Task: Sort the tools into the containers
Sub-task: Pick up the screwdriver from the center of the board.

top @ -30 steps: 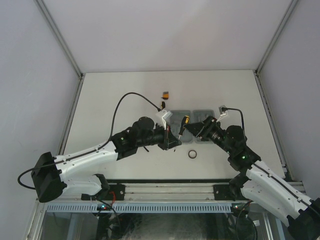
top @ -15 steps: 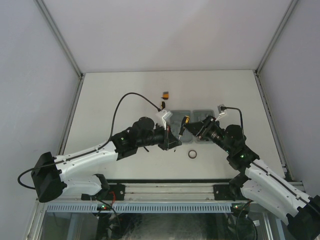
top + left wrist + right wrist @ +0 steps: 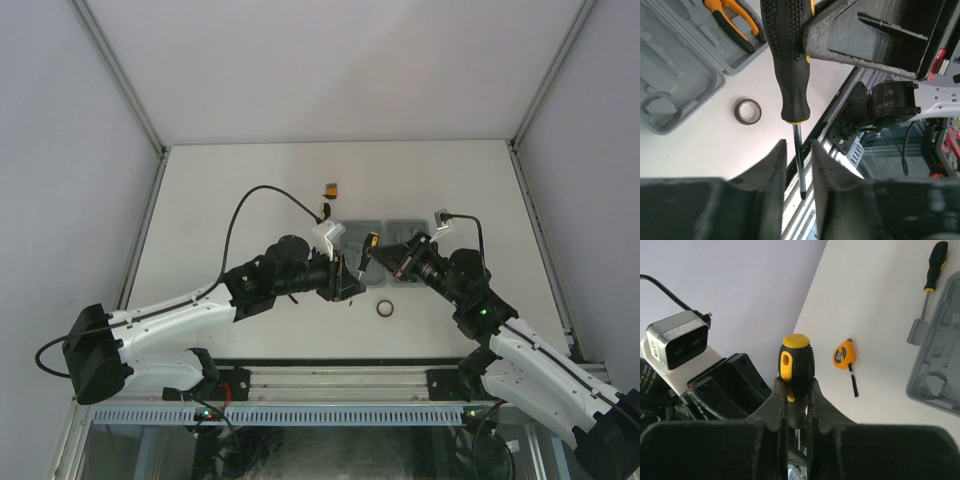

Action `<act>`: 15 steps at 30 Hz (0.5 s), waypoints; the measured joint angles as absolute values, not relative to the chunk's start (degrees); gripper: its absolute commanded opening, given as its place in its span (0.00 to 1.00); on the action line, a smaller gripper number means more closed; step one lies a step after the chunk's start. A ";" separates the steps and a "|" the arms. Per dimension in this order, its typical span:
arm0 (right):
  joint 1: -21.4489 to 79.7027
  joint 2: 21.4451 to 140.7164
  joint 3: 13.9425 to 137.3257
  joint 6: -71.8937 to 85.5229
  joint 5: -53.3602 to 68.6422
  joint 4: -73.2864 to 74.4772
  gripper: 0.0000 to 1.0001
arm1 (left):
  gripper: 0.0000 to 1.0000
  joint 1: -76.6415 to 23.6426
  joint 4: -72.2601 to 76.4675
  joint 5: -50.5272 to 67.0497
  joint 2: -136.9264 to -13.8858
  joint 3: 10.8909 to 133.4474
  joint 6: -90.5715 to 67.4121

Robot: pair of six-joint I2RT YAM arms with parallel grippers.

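Observation:
A black-and-yellow screwdriver [image 3: 797, 367] hangs in the air between the two arms above the table. My right gripper [image 3: 796, 390] is shut on its handle. The thin shaft [image 3: 799, 160] runs down between the jaws of my left gripper [image 3: 799, 165], which stand slightly apart from it with a gap on each side, so this gripper is open. From above, the two grippers meet at the screwdriver [image 3: 368, 247] over the open grey case [image 3: 405, 225]. Orange-handled pliers [image 3: 735, 25] lie in the case [image 3: 675, 80]. A small black ring [image 3: 748, 111] lies on the table beside it.
An orange tape measure [image 3: 845, 354] and a second screwdriver [image 3: 935, 265] lie on the white table beyond the case [image 3: 940, 355]. The ring [image 3: 385, 309] sits near the table's front edge, with the arms' base rail [image 3: 330, 380] just below.
My right gripper has closed onto the screwdriver's handle. My left gripper's jaws have parted slightly and let go of the shaft. Both arms have barely moved.

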State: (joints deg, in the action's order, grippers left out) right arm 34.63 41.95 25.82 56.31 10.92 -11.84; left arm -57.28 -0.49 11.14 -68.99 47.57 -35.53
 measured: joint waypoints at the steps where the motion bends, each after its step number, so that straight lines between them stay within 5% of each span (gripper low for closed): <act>1: 34.63 41.95 25.82 56.25 10.83 -11.55 0.00 | 0.42 -57.34 -0.51 11.00 -68.95 47.57 -35.22; 5: 34.63 41.58 25.82 55.61 10.17 -9.28 0.00 | 0.52 -57.52 -1.10 10.15 -68.38 47.57 -34.83; 15: 33.76 38.72 27.11 51.48 0.10 5.89 0.00 | 0.53 -54.54 -6.46 7.40 -63.51 47.59 -33.87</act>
State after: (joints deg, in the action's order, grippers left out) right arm 33.76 38.72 27.11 51.48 0.10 5.89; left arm -54.54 -6.46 7.40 -63.51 47.59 -33.87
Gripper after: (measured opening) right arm 0.081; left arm 0.526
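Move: Just below the right hand's grip, the screwdriver's shaft end still stands between the left fingers, which are already loosening; its middle is some 4 cm ahead, 1 cm right and 4 cm above the left hand. From the right hand, the right container's middle is about 12 cm ahead and 9 cm right, the left container's 12 cm ahead and 2 cm left, the tape roll 2 cm back and 3 cm right, all roughly 22 cm below. Keeping the screwdriver's handle pinched, the right hand sinks about 5 cm and moves some 4 cm right, gathering speed towards the right container, its fingers tipping down and swinging clockwise. The left fingers spread from barely parted to about half open around the shaft as that hand backs off left, slightly forward. ##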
